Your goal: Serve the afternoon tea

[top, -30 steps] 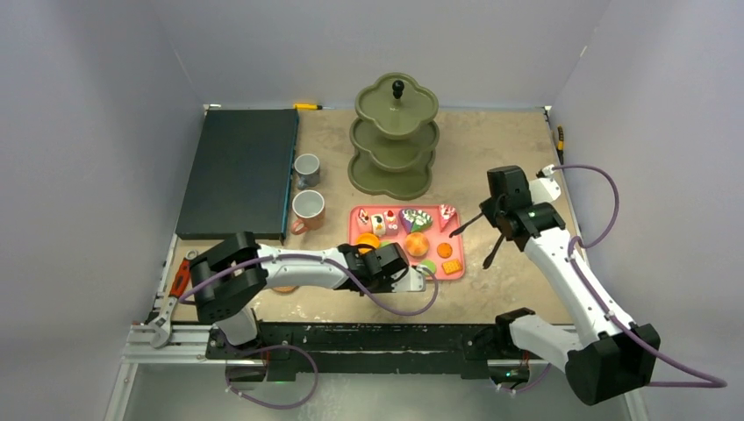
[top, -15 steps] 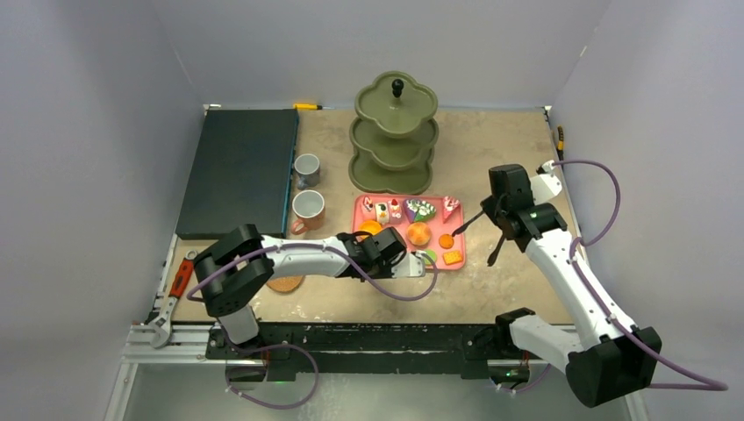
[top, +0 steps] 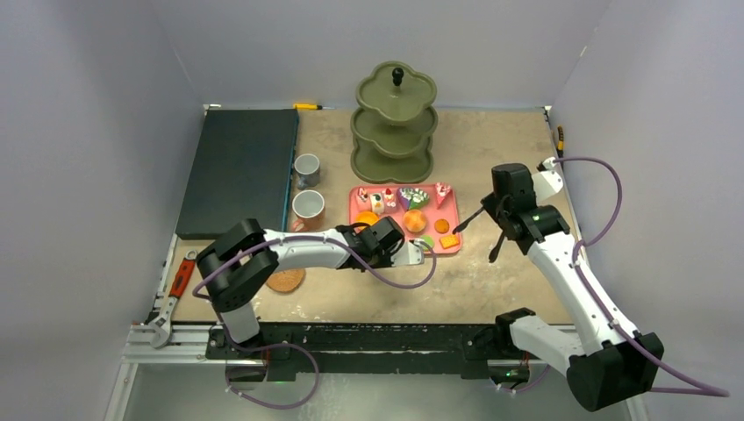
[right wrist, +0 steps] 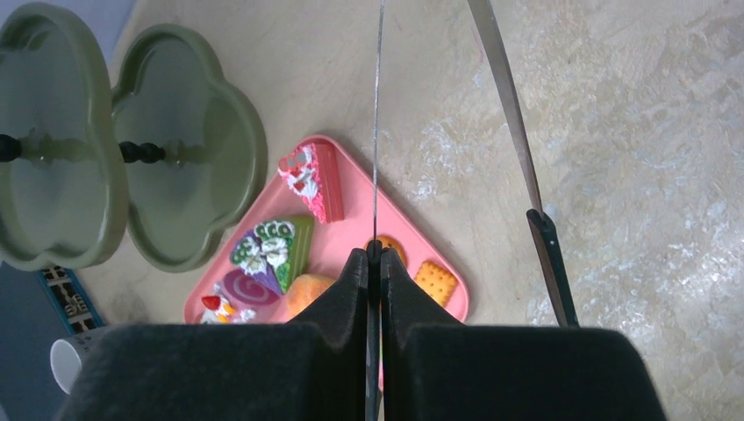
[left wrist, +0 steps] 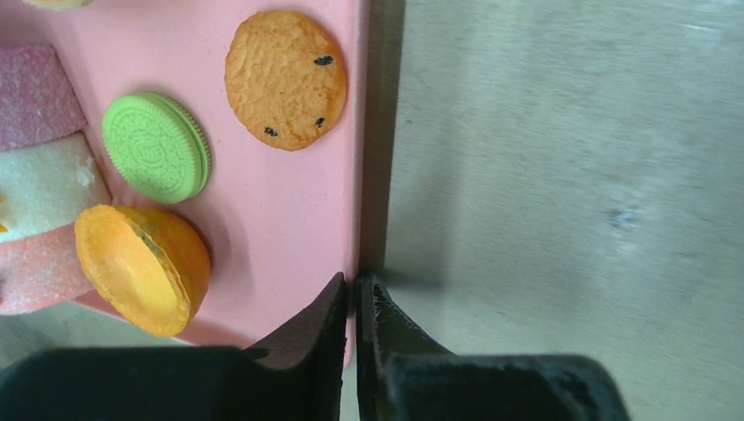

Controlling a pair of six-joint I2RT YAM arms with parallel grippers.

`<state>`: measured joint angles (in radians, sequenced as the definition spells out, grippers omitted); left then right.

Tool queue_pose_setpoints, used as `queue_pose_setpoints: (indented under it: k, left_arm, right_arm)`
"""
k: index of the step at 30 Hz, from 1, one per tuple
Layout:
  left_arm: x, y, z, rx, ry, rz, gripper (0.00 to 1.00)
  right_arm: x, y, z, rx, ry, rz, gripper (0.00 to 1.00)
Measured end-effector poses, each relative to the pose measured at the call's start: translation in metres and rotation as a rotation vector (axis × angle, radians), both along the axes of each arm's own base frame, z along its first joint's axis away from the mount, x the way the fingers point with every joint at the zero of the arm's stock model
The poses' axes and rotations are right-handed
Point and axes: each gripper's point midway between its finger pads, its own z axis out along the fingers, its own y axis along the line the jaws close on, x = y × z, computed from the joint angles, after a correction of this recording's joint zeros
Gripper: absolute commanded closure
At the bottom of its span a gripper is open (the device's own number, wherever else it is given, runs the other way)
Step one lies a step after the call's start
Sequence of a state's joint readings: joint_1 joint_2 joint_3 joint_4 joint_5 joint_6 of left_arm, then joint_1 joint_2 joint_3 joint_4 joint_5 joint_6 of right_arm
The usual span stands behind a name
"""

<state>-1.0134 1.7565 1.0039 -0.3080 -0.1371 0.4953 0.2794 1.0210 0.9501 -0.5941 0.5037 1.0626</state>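
The sweets lie on a flat pink tray (top: 456, 215): an orange round (top: 415, 221), a green round (left wrist: 156, 147), a speckled orange biscuit (left wrist: 285, 79) and cake slices (right wrist: 314, 180). My left gripper (top: 419, 254) is shut on the tray's near rim (left wrist: 351, 175), one finger inside and one outside. A small grey mug (top: 306, 168) and a larger orange mug (top: 308, 209) stand left of the tray. My right gripper (top: 496, 215) hovers right of the tray, shut on one arm of the black tongs (right wrist: 513, 132), whose tips (top: 474, 219) point toward the tray.
A green three-tier stand (top: 395, 132) rises just behind the tray. A dark flat box (top: 241, 171) fills the back left. A brown round disc (top: 285, 281) lies on the table under my left arm. Red-handled tools (top: 175, 285) rest at the near left edge.
My left gripper has slid the tray and its sweets away from the arm bases, closer to the tiered stand. The right gripper with the tongs has barely moved.
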Motion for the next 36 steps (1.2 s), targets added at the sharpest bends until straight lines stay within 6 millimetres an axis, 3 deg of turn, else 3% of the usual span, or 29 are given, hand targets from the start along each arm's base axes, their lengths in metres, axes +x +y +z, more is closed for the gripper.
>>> queue_pose_setpoints:
  k: [5, 8, 9, 12, 17, 21, 25, 28, 33, 36]
  left_arm:
    - [-0.032, 0.003, 0.007, 0.002, 0.068, -0.006, 0.33]
    - [-0.048, 0.007, 0.023, -0.012, 0.124, 0.016, 0.12]
    - [-0.051, 0.007, 0.033, -0.028, 0.14, 0.024, 0.1]
    - [-0.056, -0.005, 0.075, -0.118, 0.167, 0.037, 0.06]
    - [-0.061, -0.033, 0.186, -0.419, 0.192, 0.029, 0.04]
    - [-0.048, -0.019, 0.281, -0.731, 0.178, 0.066, 0.04]
    - [-0.05, -0.006, 0.347, -0.927, 0.188, 0.072, 0.05]
    - [-0.064, -0.008, 0.372, -1.016, 0.244, 0.04, 0.05]
    - [-0.076, -0.008, 0.38, -1.056, 0.329, 0.024, 0.07]
    - [-0.074, -0.007, 0.381, -1.061, 0.337, 0.037, 0.08]
  right_arm:
    - [0.009, 0.009, 0.008, 0.001, -0.041, 0.064, 1.0]
    - [0.017, 0.019, 0.017, 0.01, -0.093, 0.134, 1.0]
    - [0.019, 0.024, 0.021, 0.015, -0.115, 0.161, 1.0]
    - [0.022, 0.038, 0.04, 0.032, -0.206, 0.249, 1.0]
    - [0.017, 0.079, 0.099, 0.071, -0.46, 0.476, 1.0]
    - [0.009, 0.127, 0.152, 0.108, -0.687, 0.721, 1.0]
    - [0.003, 0.171, 0.185, 0.139, -0.842, 0.951, 1.0]
    - [-0.005, 0.199, 0.207, 0.166, -0.945, 1.093, 1.0]
    - [-0.03, 0.235, 0.247, 0.212, -1.114, 1.248, 1.0]
    - [-0.049, 0.242, 0.266, 0.245, -1.205, 1.296, 1.0]
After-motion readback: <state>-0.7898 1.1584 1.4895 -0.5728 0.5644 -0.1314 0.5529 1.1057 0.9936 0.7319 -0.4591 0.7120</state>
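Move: The black-tipped tongs, still gripped in the right hand with their tips hanging, are about 27 cm to the right of the left hand, 8 cm farther out and 20 cm above it. The pink tray reaches out from the left fingertips, its middle some 8 cm ahead and 8 cm right; from the right hand, that middle is 19 cm left, level fore-and-aft, 20 cm down. The tiered stand stands roughly 13 cm beyond the tray's middle and 3 cm left of it. The tongs stay pinched in the right hand as it carries them about 25 cm left and as far up, late also drawing back, its fingers swinging round to point left and somewhat upward. The left hand backs off the tray's near edge, opening wide, then rises nearly 40 cm towards the tongs' tips, rolling some 65 degrees until its fingers point right, almost level. ##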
